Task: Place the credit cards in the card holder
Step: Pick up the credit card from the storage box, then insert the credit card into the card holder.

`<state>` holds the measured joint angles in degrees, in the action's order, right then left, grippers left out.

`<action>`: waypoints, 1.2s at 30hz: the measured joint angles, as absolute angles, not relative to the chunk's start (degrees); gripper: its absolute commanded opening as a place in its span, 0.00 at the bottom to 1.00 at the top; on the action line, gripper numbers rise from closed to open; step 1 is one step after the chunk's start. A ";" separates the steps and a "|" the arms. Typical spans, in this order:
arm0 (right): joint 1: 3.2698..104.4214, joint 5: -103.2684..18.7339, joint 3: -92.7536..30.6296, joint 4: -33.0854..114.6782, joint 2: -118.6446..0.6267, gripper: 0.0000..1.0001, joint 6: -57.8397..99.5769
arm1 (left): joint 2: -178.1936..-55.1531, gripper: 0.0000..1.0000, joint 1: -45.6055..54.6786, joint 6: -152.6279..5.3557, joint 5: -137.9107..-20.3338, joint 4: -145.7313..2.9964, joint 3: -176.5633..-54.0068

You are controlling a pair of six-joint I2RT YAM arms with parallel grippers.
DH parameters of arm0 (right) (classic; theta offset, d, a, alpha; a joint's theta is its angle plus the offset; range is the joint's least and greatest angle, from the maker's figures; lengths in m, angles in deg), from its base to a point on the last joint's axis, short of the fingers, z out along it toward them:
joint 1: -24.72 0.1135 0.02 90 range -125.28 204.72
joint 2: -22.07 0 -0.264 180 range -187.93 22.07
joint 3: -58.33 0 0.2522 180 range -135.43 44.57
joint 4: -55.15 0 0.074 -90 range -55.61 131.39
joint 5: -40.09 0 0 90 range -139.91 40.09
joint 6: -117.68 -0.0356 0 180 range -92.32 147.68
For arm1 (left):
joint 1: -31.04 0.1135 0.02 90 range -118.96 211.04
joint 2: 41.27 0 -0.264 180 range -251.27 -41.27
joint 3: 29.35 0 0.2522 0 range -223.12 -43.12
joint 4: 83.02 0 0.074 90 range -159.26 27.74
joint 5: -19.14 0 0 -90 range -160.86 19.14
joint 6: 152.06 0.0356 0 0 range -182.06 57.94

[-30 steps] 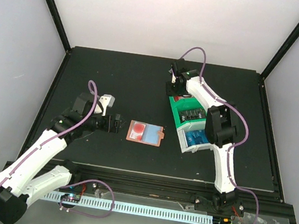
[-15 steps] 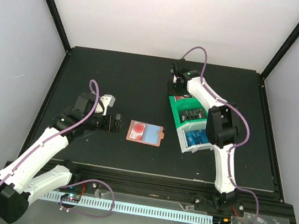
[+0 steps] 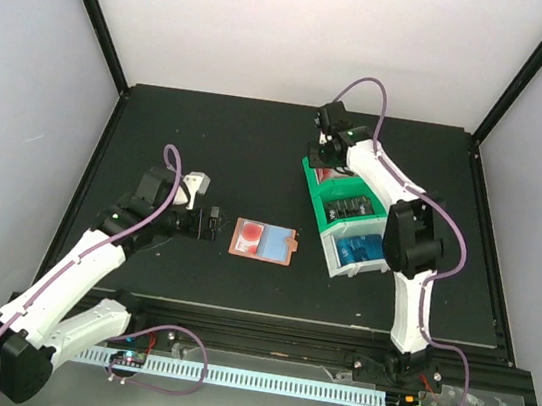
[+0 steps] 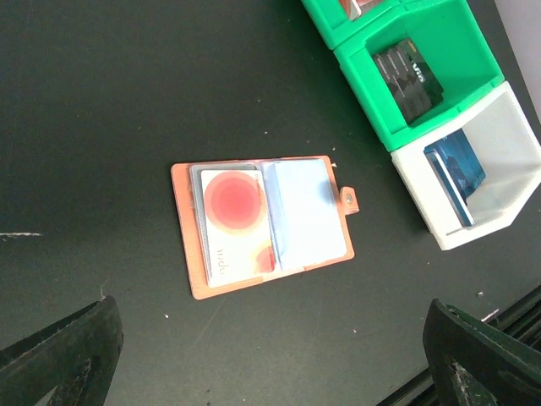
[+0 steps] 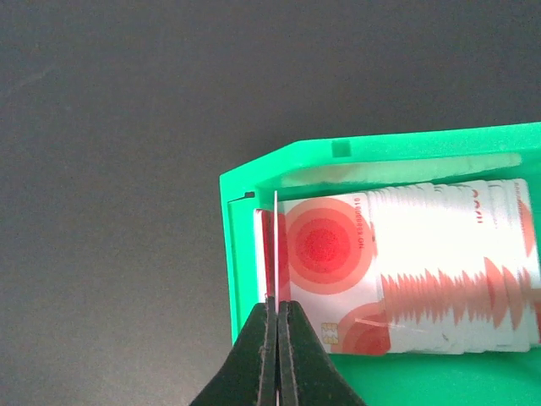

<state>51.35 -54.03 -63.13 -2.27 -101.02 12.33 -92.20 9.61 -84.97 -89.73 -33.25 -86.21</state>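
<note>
The salmon card holder [image 3: 264, 240] lies open on the black table; a red-and-white card [image 4: 232, 224] sits in its left pocket [image 4: 262, 224]. My left gripper [image 3: 210, 223] hovers just left of it, open and empty, its fingertips wide apart at the bottom corners of the left wrist view [image 4: 270, 372]. My right gripper [image 3: 330, 156] is over the far green compartment, shut on one red-and-white credit card [image 5: 275, 245] seen edge-on, upright between the fingers [image 5: 276, 309]. More red-and-white cards [image 5: 406, 271] lie fanned in that compartment below it.
The green-and-white tray [image 3: 313, 194] stands right of the card holder. Its middle green compartment holds dark cards [image 4: 408, 79], and its near white compartment [image 4: 507, 127] holds blue cards [image 4: 456, 169]. A black frame rail runs along the table's near edge.
My right gripper has closed onto the edge of a red-and-white card in the far compartment and shifted slightly right. The left arm has barely moved.
</note>
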 measured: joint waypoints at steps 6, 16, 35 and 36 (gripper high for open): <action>51.35 -56.98 -55.72 2.13 -94.57 0.01 12.37 | -92.36 0.99 9.61 -84.97 -90.56 -33.30 -86.19; 51.35 -48.41 -38.69 15.11 -69.45 0.01 9.90 | -90.08 0.99 9.61 -88.62 -100.18 -41.67 -81.57; 51.70 -12.30 5.13 49.69 -34.57 0.01 -16.22 | -93.06 0.99 0.08 -102.44 -112.38 -76.20 -77.44; 51.74 -12.28 5.81 50.78 -33.46 0.01 -16.89 | -93.39 0.97 -0.60 -103.29 -112.66 -78.10 -77.05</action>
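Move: The right hand already pinches a red-and-white card. The open left gripper waits some 25 cm back, 22 cm to its left and 6 cm higher; the card holder lies about 23 cm back, 12 cm left and 11 cm below. The remaining red-and-white cards stand 3 cm back, 5 cm right, the dark cards 11 cm back, 10 cm right, both 8-9 cm lower. From the left hand, the held card is roughly 26 cm ahead, 21 cm right, 9 cm below. Back and up the right hand draws the card, rising first, then sweeping some 24 cm back and ending about 17 cm higher, rolling roughly 60 degrees until its fingers point left towards the left gripper; the pinch holds. The left hand comes to meet it, some 11 cm right and 9 cm up, swinging clockwise and levelling its fingers, jaws still wide open. ##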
